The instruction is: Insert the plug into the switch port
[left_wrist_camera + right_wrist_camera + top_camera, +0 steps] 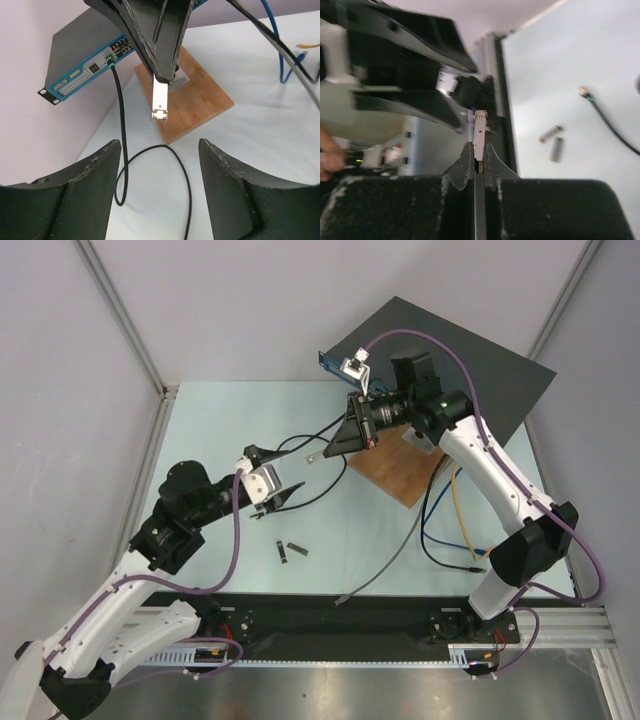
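The switch (455, 350) is a flat black box at the back right, with its blue front face (330, 362) turned left. It also shows in the left wrist view (80, 47), with a black cable (120, 150) plugged into one socket. My right gripper (335, 445) is shut on a small silver plug (313, 457) and holds it above the table, left of the wooden board and apart from the switch. The plug also shows in the left wrist view (160, 102) and the right wrist view (480, 131). My left gripper (283, 480) is open and empty, facing the plug.
A brown wooden board (395, 470) lies in front of the switch. Two spare silver plugs (290, 551) lie on the table at the centre front. Blue (435, 525), yellow (462, 515) and grey (390, 555) cables lie at the right.
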You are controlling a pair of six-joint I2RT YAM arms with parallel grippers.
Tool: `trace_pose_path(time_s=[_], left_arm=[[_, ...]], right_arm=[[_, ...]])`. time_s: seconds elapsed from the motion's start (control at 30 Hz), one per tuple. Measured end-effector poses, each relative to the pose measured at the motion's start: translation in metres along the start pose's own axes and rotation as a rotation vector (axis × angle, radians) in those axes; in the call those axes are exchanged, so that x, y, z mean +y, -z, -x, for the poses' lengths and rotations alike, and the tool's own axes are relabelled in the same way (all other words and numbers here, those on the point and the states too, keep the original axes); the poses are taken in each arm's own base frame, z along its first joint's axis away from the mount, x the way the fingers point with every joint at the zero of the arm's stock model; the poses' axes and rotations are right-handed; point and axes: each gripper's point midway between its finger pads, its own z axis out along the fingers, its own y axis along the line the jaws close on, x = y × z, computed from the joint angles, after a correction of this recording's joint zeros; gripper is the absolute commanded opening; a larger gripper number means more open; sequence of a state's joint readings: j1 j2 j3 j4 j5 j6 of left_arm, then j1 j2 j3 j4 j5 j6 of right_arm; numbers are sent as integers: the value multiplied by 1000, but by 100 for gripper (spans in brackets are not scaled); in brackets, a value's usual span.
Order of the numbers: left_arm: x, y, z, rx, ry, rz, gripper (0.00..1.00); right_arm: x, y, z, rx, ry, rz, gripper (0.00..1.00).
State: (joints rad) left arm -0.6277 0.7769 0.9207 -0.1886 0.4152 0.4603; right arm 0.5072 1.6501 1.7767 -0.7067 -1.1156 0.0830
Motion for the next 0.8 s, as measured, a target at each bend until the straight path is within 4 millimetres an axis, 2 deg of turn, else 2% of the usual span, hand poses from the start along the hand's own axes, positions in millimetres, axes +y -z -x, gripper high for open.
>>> trace_pose_path(time_s=[0.1,0.17,0.53,0.8], left_arm=[[1,-3,-4,-15,-63,6,65],[1,-5,-6,-24,-92,7,62],[3,-8,2,-60,-163,29,58],[6,-18,-2,-39,-173,53,46]], right_arm=[[16,-3,10,-21,-65,86,0],[20,-4,15,-32,-107,125,0],[16,-9,15,-28,-235,157,0],[16,-14,11,-17,-258,158,0]])
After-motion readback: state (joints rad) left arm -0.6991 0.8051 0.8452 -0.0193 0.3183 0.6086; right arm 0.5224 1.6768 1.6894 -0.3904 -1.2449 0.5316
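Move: My right hand already holds the silver plug, its free end pointing left; the plug's middle is about 2 cm left of that hand's point. My left hand's open fingers, which it is being taken to, are some 6 cm left and 3 cm back. From my left hand the plug is about 4 cm right and 2 cm ahead. Some 33 cm below it, two loose plugs lie about 10 cm back and 4 cm left, the wooden board 9 cm ahead and 18 cm right. I bring both hands together in the air: my right hand keeps its pinch on the plug and goes about 2 cm left and 1.5 cm up, rolling some 15 degrees so its forward side dips. My left hand eases about 2 cm forward and right towards the plug's free end, rolls about 10 degrees, forward finger rising, and partly narrows its open fingers, still short of a grip. ##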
